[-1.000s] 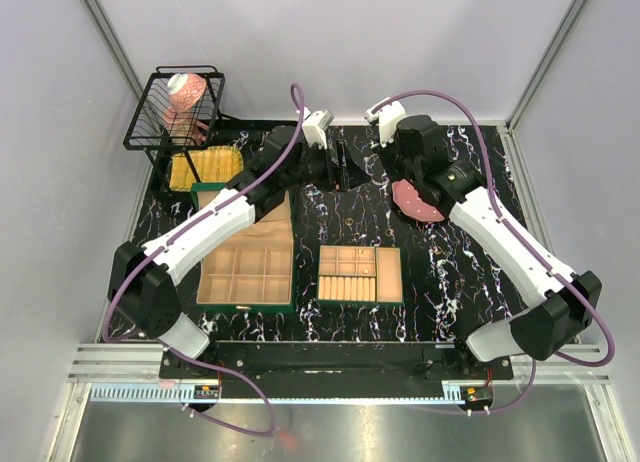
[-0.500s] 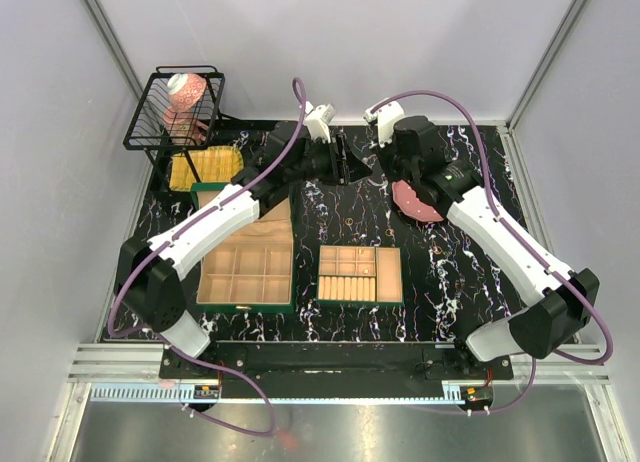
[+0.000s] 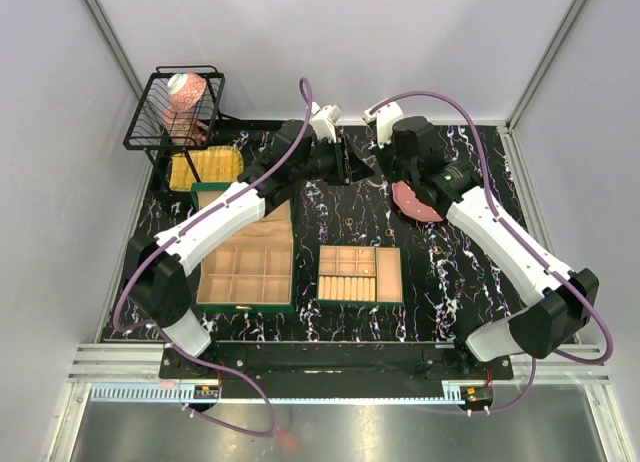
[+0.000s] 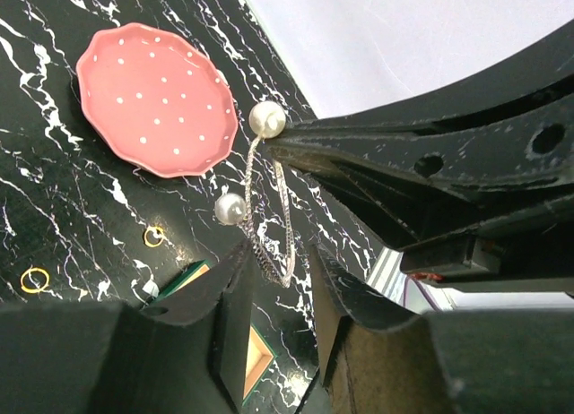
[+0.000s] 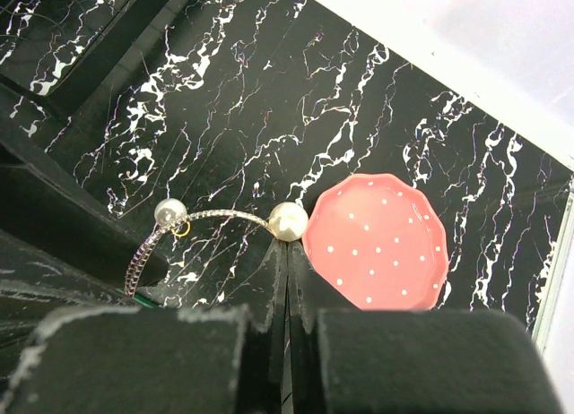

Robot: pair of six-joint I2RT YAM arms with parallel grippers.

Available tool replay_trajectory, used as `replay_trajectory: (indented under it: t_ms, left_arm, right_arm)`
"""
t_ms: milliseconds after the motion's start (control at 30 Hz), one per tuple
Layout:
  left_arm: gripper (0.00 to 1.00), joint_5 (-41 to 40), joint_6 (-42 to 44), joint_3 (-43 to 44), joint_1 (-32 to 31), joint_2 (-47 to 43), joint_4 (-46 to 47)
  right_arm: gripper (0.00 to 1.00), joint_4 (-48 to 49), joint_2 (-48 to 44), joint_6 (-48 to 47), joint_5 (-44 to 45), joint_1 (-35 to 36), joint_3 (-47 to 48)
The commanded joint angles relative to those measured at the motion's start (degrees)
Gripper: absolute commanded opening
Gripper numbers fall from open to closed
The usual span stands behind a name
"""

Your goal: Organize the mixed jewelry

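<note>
My right gripper (image 5: 287, 249) is shut on one end of a silver wire hoop (image 5: 215, 217), just under its pearl (image 5: 289, 221). A second pearl (image 5: 169, 213) caps the other end. It holds the hoop above the black marbled table. In the left wrist view the hoop (image 4: 285, 219) hangs between the tips of my open left gripper (image 4: 280, 257), close to the left finger (image 4: 229, 324); I see no grip. In the top view both grippers meet at the back centre, left gripper (image 3: 352, 168) and right gripper (image 3: 378, 169). Small gold rings (image 4: 154, 236) lie loose on the table.
The pink dotted plate (image 3: 424, 206) lies right of the grippers. An open green box with beige compartments (image 3: 248, 274) and a smaller one (image 3: 360, 274) sit in front. A black wire basket (image 3: 175, 107) and a yellow tray (image 3: 205, 167) stand at the back left.
My left arm has moved only a little, its gripper closing around the hoop held by the right gripper. The right arm has barely moved.
</note>
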Motion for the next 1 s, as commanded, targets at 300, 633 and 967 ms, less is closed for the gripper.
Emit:
replay_trajectory:
  t_ms: [300,633,967]
  left_arm:
    - [0.10,2.03,-1.03,4.40,-0.59,0.97,2.67]
    - [0.00,-1.04,1.78,3.08,-0.50,0.00,0.82]
    - [0.00,0.17,3.46,-2.00,2.31,-2.98,1.61]
  right_arm:
    - [0.00,1.06,-1.16,0.93,0.58,0.65,2.19]
    - [0.17,0.62,-3.53,0.14,-2.84,0.56,0.79]
    - [0.50,-0.34,-8.71,-2.58,-4.08,0.65,-1.23]
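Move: The pearl-ended bracelet hangs in the air between the hands, one pearl still pinched in the right fingertips. Its middle is about 3 cm right and 1 cm ahead of the left hand, whose part-open fingers straddle the band's near end, and about 3 cm left and 2 cm back from the right. Some 22 cm below the left hand, the pink plate lies 12 cm ahead and 14 cm right; the small green box 11 cm back and 2 cm left. The bracelet is handed over in mid-air: the left fingers close fully on the end of its band while that hand barely moves and the right keeps its pinch on the pearl. Then the right fingers open about halfway, let go, and that hand draws up about 3 cm and back 2 cm; the left keeps its pinch, easing about 1 cm down and forward. ##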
